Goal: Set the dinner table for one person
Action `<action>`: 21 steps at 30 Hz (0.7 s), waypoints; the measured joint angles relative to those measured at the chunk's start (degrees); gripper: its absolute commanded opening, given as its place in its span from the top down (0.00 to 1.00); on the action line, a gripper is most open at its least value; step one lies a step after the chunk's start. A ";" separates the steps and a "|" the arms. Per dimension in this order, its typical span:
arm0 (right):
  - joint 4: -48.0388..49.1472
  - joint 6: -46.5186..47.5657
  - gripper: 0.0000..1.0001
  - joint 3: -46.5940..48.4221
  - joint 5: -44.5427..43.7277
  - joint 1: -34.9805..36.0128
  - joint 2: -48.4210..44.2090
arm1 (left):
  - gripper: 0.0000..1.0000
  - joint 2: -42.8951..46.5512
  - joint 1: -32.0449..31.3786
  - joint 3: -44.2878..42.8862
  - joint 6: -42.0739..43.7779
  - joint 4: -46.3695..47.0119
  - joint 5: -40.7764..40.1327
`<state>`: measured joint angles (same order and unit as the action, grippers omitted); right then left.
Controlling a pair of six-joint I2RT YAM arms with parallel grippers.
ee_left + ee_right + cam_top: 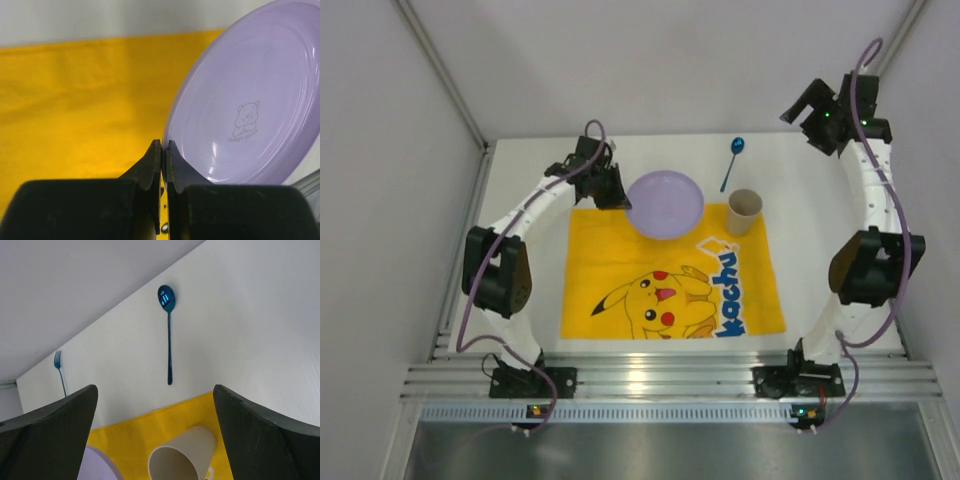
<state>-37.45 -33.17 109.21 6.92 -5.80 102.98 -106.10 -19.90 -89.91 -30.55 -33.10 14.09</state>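
The white dinner table [810,230] carries a yellow Pikachu-print mat [670,275]. A lilac plate [665,203] lies over the mat's far edge. My left gripper [612,190] is shut on the plate's left rim. In the left wrist view the jaws [163,146] pinch the rim and the plate [250,100] stands tilted above the mat [75,100]. A beige cup [744,211] stands on the mat's far right corner. A blue spoon [732,160] lies on the table behind it. My right gripper [810,110] is open and empty, raised at the far right.
The right wrist view [155,387] looks down on the spoon [168,335], the cup [182,455], the plate's edge [97,465] and a blue fork [60,370] lying near the far wall. White walls enclose the table on three sides.
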 measured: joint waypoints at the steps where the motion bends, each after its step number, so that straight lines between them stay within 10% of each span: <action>1: 0.61 -0.22 0.00 0.17 1.44 -0.02 2.40 | 1.00 1.64 -1.31 2.89 0.85 0.02 0.22; 6: -0.61 -1.01 0.00 11.32 8.76 0.90 17.64 | 1.00 3.39 -8.28 13.66 3.41 -0.26 1.07; 12: -3.15 -0.52 0.00 19.87 10.10 3.08 27.93 | 0.25 3.37 -12.81 19.98 3.96 -0.98 1.51; 21: -8.31 3.78 0.00 29.75 1.46 11.06 38.21 | 0.22 5.05 -12.83 23.85 1.60 0.74 -0.72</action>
<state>-45.76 -29.39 138.96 8.38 5.26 141.18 -101.06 -32.73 -66.06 -28.95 -32.36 13.37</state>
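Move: The left hand pinches the purple plate's left rim; the spot near the placemat's middle where the plate goes is about 16 cm back, 12 cm right and 13 cm below this hand. From the same hand, the cup is level with it and 29 cm right; the fork is 18 cm ahead, 12 cm left. The spoon lies about 12 cm ahead, 11 cm left and 28 cm below the open right hand; the cup stands 8 cm back and 10 cm left of that hand. Still pinching the plate's rim, the left hand draws it back some 14 cm while lowering it about 10 cm onto the placemat, turning clockwise and tipping down about 15 degrees, then opens wide and lets go, staying low around the rim. Meanwhile the right hand, fingers wide open, sinks some 18 cm while heading left and forward to just over the spoon, tipping further down and turning counter-clockwise. ##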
